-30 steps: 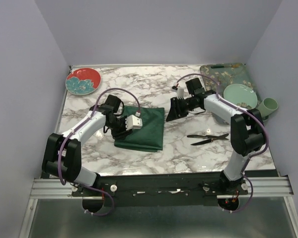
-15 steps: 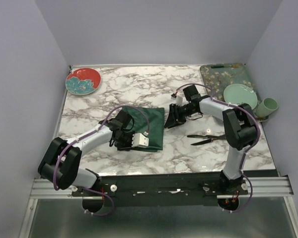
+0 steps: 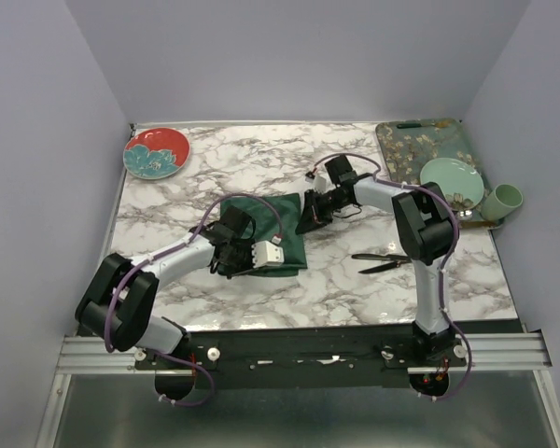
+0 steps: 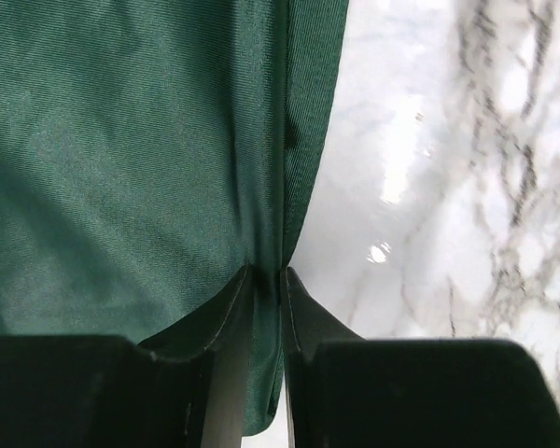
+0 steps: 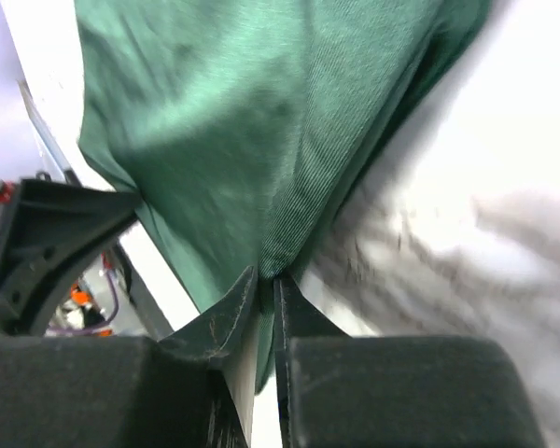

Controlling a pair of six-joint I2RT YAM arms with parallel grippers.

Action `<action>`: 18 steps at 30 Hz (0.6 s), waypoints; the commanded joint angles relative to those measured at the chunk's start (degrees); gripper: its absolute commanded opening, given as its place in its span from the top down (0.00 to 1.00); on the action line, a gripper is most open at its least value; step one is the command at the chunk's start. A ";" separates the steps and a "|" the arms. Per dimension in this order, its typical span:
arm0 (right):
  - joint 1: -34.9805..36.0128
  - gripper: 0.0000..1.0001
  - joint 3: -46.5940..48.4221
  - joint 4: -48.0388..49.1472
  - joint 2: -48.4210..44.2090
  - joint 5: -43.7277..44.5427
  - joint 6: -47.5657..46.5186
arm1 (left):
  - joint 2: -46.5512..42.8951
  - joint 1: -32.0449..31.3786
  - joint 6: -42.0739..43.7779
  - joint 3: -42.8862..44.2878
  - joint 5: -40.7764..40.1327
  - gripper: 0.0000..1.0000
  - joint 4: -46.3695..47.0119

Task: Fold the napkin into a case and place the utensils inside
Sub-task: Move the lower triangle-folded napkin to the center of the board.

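The dark green napkin (image 3: 271,229) lies folded on the marble table (image 3: 261,168), left of centre. My left gripper (image 3: 289,257) is shut on its near edge; the left wrist view shows cloth (image 4: 149,159) pinched between the two fingers. My right gripper (image 3: 305,224) is shut on the napkin's right edge, with green cloth (image 5: 252,121) clamped between its jaws in the right wrist view. The two black utensils (image 3: 389,260) lie crossed on the table to the right of the napkin, near the right arm.
A red floral plate (image 3: 156,151) sits at the back left. At the back right a teal floral tray (image 3: 420,140) holds a pale green plate (image 3: 451,175); a green cup (image 3: 506,199) stands beside it. Purple cables loop over both arms.
Both grippers have closed on the napkin's edges. The left gripper slid right along the cloth and the right arm swung left onto the right edge.
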 commanded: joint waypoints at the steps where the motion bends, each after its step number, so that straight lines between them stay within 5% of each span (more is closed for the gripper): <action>1: 0.14 0.82 7.36 1.91 3.53 1.63 -0.33 | 4.92 -0.22 -7.74 3.90 -2.63 0.75 3.39; 7: -0.30 0.68 12.30 -1.33 1.44 2.69 -3.49 | 4.14 0.13 -9.95 9.01 -1.32 0.57 1.29; 10: -1.26 0.48 7.66 -1.87 -5.50 2.51 -4.11 | 1.76 0.13 -10.92 10.15 -0.26 0.55 1.02; 18: -1.53 0.26 -13.95 5.58 -18.87 -7.05 4.74 | 4.30 0.22 -14.70 10.16 -1.75 0.51 3.65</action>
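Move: The left fingers already pinch the near edge of the folded green napkin; its middle lies about 10 cm ahead and 7 cm to their right, roughly 1 cm lower. The right fingers already hold its right-hand edge, with that middle about 9 cm to their left, 1 cm back and 2 cm lower. The utensils lie about 21 cm right and 8 cm back of the right hand; the red plate is some 31 cm ahead and 18 cm left of the left hand. Still gripping the napkin's right edge, the right hand drags the cloth about 5 cm forward and slightly left while starting to rise, then opens wide, lets go and draws back the same way as it climbs clear. The left hand, still on the near edge, shifts the cloth forward and somewhat right, turning about 10 degrees counter-clockwise, and opens as it lifts some 4 cm off. ##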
